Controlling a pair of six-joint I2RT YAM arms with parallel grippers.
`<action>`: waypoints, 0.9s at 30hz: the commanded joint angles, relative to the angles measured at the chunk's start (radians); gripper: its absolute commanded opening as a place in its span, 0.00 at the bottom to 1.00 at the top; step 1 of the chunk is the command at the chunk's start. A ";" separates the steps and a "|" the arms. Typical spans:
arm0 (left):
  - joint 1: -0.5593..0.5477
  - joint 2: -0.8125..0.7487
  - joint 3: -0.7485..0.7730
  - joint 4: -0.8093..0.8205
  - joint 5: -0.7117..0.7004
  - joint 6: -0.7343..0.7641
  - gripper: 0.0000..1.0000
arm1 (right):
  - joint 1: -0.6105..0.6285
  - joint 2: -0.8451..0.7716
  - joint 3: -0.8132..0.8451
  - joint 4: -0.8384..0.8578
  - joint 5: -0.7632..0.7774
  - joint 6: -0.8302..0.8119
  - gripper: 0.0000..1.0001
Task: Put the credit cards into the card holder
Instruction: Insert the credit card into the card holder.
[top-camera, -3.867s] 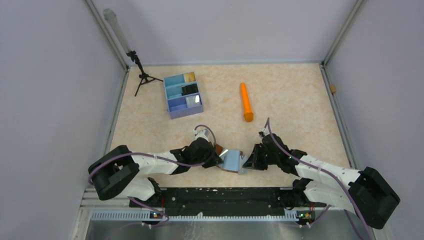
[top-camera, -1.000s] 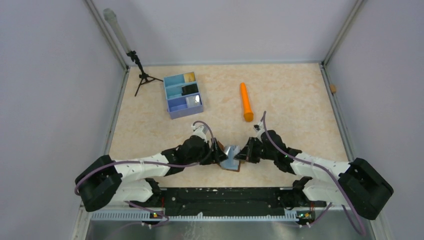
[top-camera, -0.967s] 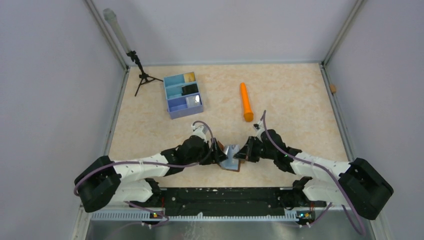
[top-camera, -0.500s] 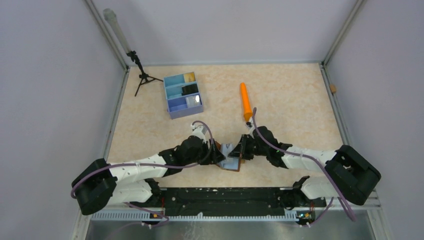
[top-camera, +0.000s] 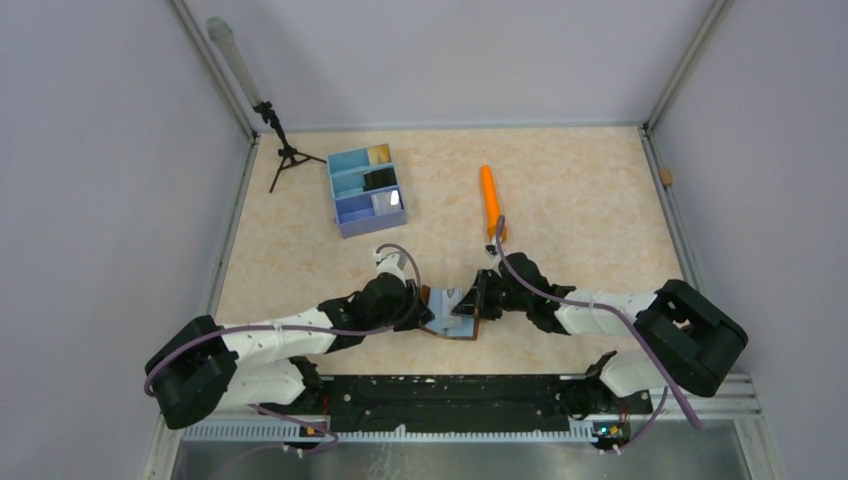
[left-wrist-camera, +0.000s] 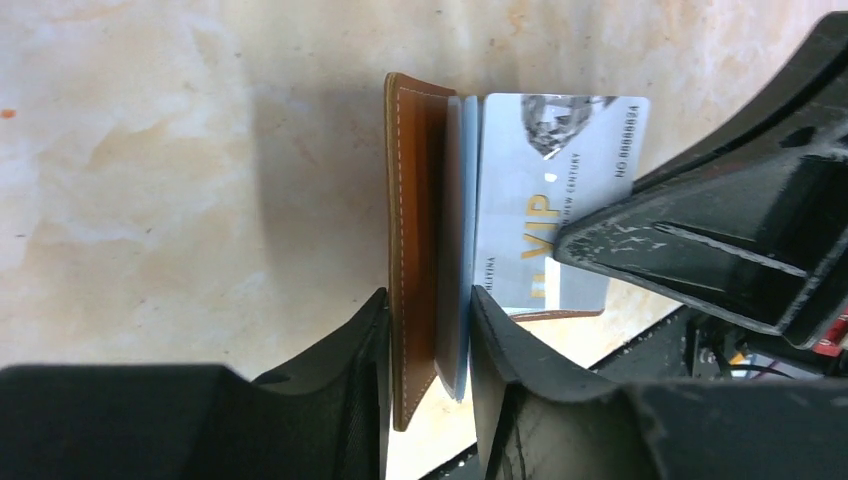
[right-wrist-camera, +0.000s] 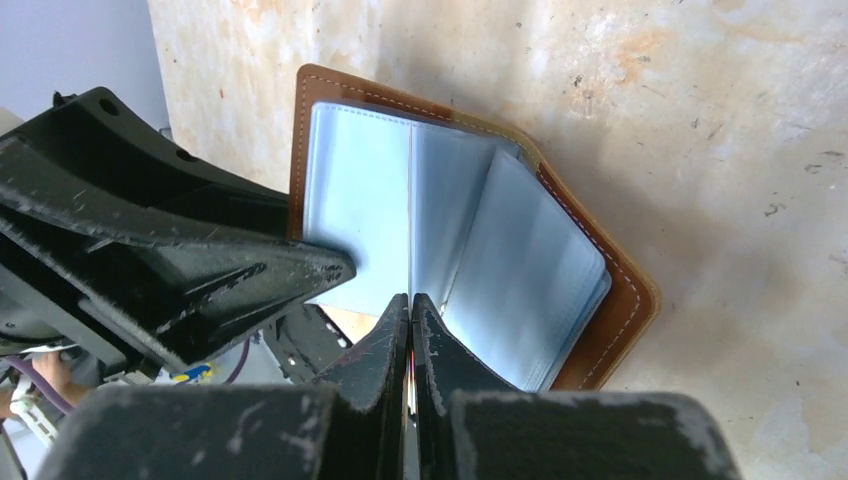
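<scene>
The card holder (top-camera: 452, 315) is a brown leather wallet standing open near the table's front edge, its pale blue sleeves (right-wrist-camera: 520, 280) fanned out. My left gripper (left-wrist-camera: 428, 300) is closing on its left cover (left-wrist-camera: 410, 220) and a few sleeves. A silvery credit card (left-wrist-camera: 540, 170) marked VIP is pinched in my shut right gripper (right-wrist-camera: 410, 300). The right wrist view shows this card edge-on, reaching down between the sleeves. In the top view both grippers, left (top-camera: 425, 305) and right (top-camera: 478, 296), meet at the holder. Tan-gold (top-camera: 379, 154), black (top-camera: 379, 178) and silvery (top-camera: 388, 201) cards lie in a blue tray.
The blue three-compartment tray (top-camera: 368, 226) sits at the back left. An orange cylinder (top-camera: 489, 198) lies just beyond my right arm. A small black tripod (top-camera: 283, 152) stands by the left wall.
My right gripper has carried the silvery card leftward into the open holder. My left gripper's fingers are closing in on the holder's left cover and sleeves.
</scene>
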 joint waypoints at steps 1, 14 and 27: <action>0.013 0.000 -0.020 -0.034 -0.046 -0.022 0.31 | 0.011 -0.013 0.030 0.028 0.022 -0.002 0.00; 0.039 0.051 -0.085 0.036 -0.005 -0.062 0.07 | 0.011 -0.015 -0.062 0.092 0.005 0.048 0.00; 0.044 0.077 -0.119 0.103 0.020 -0.081 0.03 | 0.012 0.114 -0.083 0.170 -0.039 0.113 0.00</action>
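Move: The card holder's raised left cover already stands between the left hand's half-open fingers, its middle about 1 cm ahead of them and 1 cm lower. The whole holder centres some 4 cm to that hand's right and 3 cm below. The VIP card, pinched in the right fingers, has its middle roughly 1 cm ahead and 1 cm left of them; the holder's middle lies about 2 cm to their left and 3 cm below. The holder's raised left cover gets pinched as the left fingers close most of their remaining gap, while that hand goes down about 3 cm and left nearly 2 cm, easing slightly back right at the end. The shut right fingers keep their pinch on the VIP card, at first nearly still, then sinking some 2.5 cm with about 1 cm back towards the base, tipping slightly downward. ##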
